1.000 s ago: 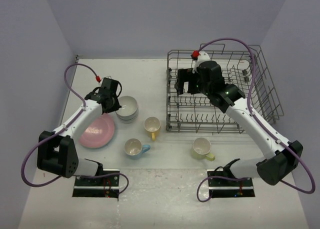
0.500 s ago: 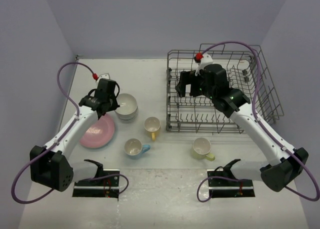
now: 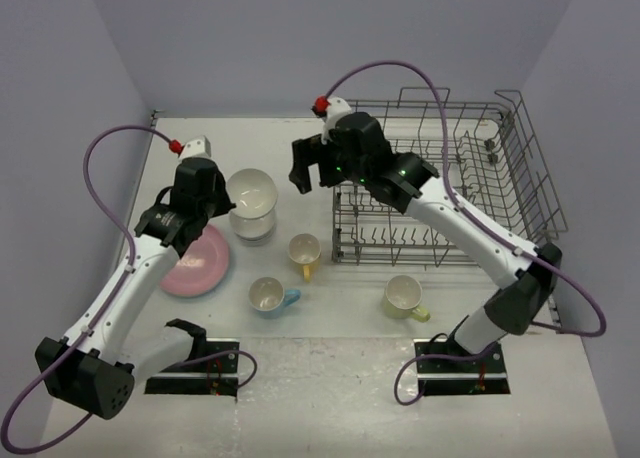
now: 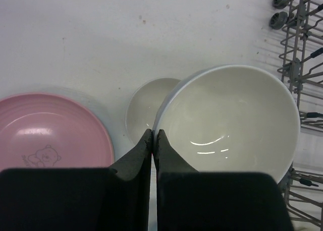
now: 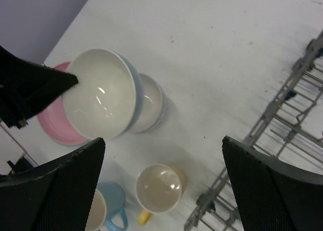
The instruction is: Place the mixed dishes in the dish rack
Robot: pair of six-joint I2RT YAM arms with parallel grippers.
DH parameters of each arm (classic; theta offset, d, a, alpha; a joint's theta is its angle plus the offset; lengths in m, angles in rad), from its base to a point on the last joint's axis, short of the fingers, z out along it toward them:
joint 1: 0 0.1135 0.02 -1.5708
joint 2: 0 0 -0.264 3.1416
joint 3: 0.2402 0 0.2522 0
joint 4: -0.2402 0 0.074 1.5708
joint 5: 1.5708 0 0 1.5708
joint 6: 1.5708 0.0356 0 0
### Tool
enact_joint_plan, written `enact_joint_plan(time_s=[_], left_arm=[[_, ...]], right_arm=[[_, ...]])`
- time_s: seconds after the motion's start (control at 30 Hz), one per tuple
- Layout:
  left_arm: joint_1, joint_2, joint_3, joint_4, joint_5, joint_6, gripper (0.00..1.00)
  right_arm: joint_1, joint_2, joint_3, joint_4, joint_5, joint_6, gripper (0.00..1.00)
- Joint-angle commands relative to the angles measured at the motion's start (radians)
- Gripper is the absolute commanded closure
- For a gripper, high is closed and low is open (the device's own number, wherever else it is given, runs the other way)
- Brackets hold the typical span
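My left gripper (image 4: 152,132) is shut on the near rim of a white bowl (image 4: 232,115) and holds it above the other stacked bowls (image 4: 146,107). From above, the raised bowl (image 3: 251,190) hangs over the stack (image 3: 254,228), with the left gripper (image 3: 226,196) at its left edge. The pink plate (image 3: 190,268) lies to the left. My right gripper (image 3: 315,166) is open and empty, above the table left of the dish rack (image 3: 400,260). Below it stand a yellow mug (image 5: 160,188) and a light blue mug (image 5: 108,211).
A pale yellow-green mug (image 3: 404,294) stands in front of the rack. The rack's left edge (image 4: 303,64) is close to the right of the held bowl. Purple walls enclose the table on three sides.
My left gripper has risen with one bowl off the stack. The right arm has swung left out of the rack to above the table near the bowls.
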State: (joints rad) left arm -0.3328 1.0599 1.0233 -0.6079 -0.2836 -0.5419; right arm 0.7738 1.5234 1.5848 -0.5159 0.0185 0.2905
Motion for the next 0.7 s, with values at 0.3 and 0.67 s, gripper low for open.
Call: enact_joint_plan(time_s=[0.3, 0.67], left_arm=[[-0.049, -0.011, 0.106, 0.143, -0.058, -0.099, 1.00], [-0.068, 0.055, 0.184, 0.089, -0.094, -0.063, 1.00]], right_arm=[[0.143, 0.297, 0.359, -0.168, 0.239, 0.061, 0.04], [0.154, 0.222, 0.262, -0.041, 0.178, -0.181, 0.01]])
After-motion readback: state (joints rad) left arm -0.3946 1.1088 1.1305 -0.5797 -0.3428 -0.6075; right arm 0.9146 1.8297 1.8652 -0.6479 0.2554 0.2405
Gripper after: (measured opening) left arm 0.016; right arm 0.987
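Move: The white bowl already held by the left hand has its middle about 5 cm to that hand's right and 2 cm ahead, about level with it; from the right hand this bowl lies some 12 cm left, 2 cm ahead and 10 cm below. The remaining bowls stand almost under it, 5 cm right of the left hand, 1 cm ahead and 17 cm down. The yellow-handled mug is roughly 12 cm right of those and 8 cm nearer; the pink plate 15 cm left of them, 10 cm nearer. The right hand, jaws still wide open, sweeps left about 6 cm and then sinks about 4.5 cm, edging slightly forward and rolling some 10 degrees so its left side drops, to bring the jaws to the free right-hand rim of the held bowl. The left hand keeps its pinch on the bowl's left rim and lifts it about 4 cm more, carrying it a couple of centimetres forward and right towards the open right gripper. ##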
